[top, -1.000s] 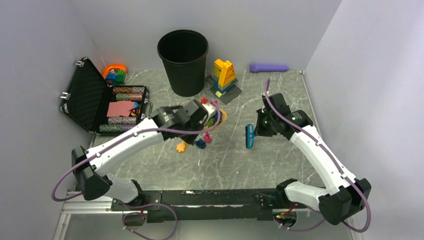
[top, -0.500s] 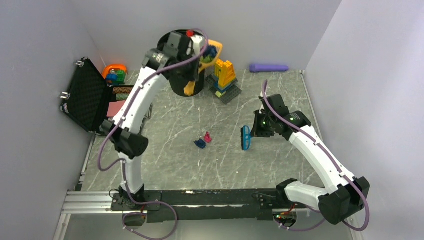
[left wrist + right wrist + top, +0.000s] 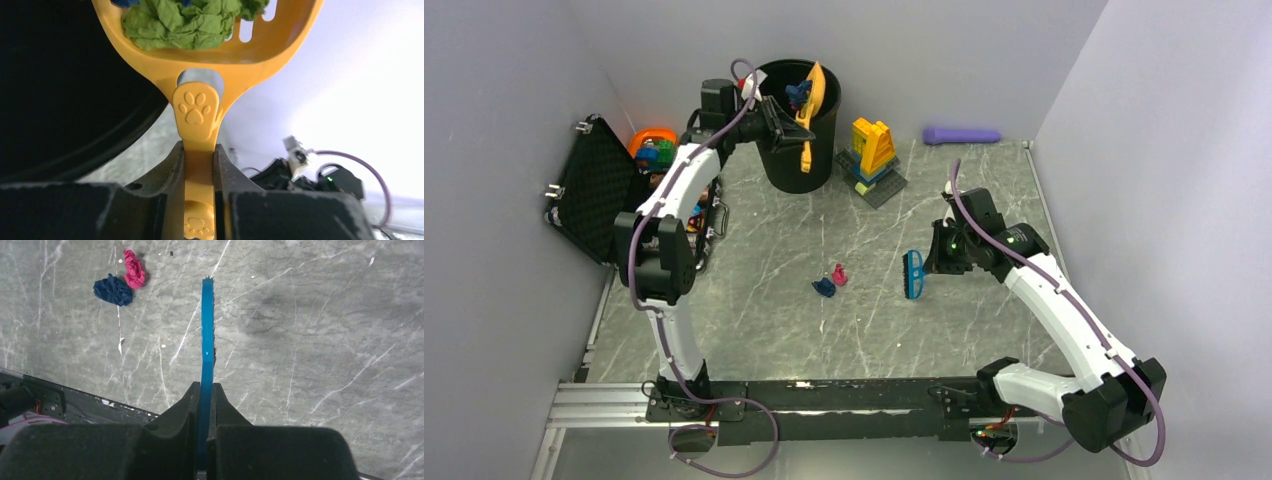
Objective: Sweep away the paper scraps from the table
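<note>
My left gripper (image 3: 199, 160) is shut on the handle of an orange scoop (image 3: 200, 107), held tilted over the mouth of the black bin (image 3: 774, 165). The scoop (image 3: 809, 110) carries paper scraps: a green wad (image 3: 185, 22), with a dark blue one at its top edge. On the grey table (image 3: 310, 340) lie a pink scrap (image 3: 839, 274) and a dark blue scrap (image 3: 824, 288), side by side. My right gripper (image 3: 204, 392) is shut on a small blue brush (image 3: 207, 330). The brush (image 3: 914, 274) is held above the table to the right of those scraps (image 3: 134, 269), apart from them.
An open black case (image 3: 604, 195) sits at the left with an orange toy (image 3: 652, 145) behind it. Stacked toy bricks (image 3: 872, 155) stand right of the bin. A purple cylinder (image 3: 962, 134) lies by the back wall.
My left arm swung the loaded scoop from the table's middle up and back to the bin, where it now tips over the opening. The brush edged slightly left.
</note>
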### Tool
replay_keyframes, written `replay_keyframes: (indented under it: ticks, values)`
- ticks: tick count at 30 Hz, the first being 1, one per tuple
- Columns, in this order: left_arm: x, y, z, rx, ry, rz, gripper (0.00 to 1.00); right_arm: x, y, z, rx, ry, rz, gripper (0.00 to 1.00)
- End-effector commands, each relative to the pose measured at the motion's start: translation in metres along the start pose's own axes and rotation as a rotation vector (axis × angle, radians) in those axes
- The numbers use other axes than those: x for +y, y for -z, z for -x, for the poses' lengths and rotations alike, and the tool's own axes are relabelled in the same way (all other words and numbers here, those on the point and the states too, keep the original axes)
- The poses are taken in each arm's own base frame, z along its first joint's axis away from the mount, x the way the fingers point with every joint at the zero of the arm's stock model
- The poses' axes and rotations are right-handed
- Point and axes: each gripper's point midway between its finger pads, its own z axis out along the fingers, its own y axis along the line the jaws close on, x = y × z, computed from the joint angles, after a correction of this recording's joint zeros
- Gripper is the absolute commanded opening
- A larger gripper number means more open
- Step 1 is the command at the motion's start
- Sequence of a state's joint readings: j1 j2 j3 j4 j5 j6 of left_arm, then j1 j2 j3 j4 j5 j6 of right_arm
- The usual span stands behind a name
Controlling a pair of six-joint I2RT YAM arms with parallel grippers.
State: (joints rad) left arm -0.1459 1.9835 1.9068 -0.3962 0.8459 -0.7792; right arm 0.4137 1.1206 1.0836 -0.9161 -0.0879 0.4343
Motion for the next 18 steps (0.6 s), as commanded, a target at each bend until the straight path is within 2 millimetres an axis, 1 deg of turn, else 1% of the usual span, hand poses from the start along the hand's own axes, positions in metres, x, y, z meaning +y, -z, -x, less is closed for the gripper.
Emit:
replay_keyframes:
  ticks: [1,2,6,9,14,16,18]
  values:
    - [-0.097,0.024,-0.006,0.055,-0.005,-0.452,0.0,0.008,0.009,0.012,-0.063,0.008,0.041,0.0]
    - [-0.101,0.029,-0.004,0.051,0.004,-0.5,0.0,0.008,0.01,0.012,-0.064,0.009,0.043,0.0]
    - [-0.107,0.043,0.004,0.053,0.118,-0.644,0.0,0.008,0.014,0.013,-0.073,0.01,0.043,0.0]
    - [-0.11,0.05,0.009,0.044,0.137,-0.716,0.0,0.007,0.016,0.012,-0.075,0.007,0.038,0.0]
    - [-0.107,0.052,0.005,0.037,0.122,-0.69,0.0,0.009,0.016,0.013,-0.073,0.0,0.047,0.0]
    - [-0.101,0.053,0.004,0.027,0.124,-0.666,0.0,0.011,0.015,0.014,-0.073,-0.001,0.054,0.0]
    - [-0.089,0.053,0.003,0.017,0.147,-0.645,0.0,0.012,0.015,0.014,-0.072,-0.003,0.06,0.0]
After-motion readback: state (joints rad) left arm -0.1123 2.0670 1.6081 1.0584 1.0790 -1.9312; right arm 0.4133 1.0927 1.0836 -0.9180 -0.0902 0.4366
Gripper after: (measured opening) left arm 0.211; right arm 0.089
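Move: The left hand holds the scoop's handle at the near right side of the bin's mouth; the bin's centre is about 6 cm ahead and 3 cm left, its middle some 15 cm below. The brick tower stands about 2 cm ahead, 15 cm right and 20 cm below; the pink and blue scraps lie some 25 cm back and 6 cm right, about 28 cm below. From the right hand, the bin is roughly 31 cm ahead, 27 cm left and 4 cm below. Still pinching the orange scoop by its handle, the left hand flicks it over at the bin: the wrist turns some 40 degrees, lifting the fingertips from slightly down to slightly up, while the hand dips briefly right, then climbs about 8 cm and eases back a little. The fingers keep their hold. ##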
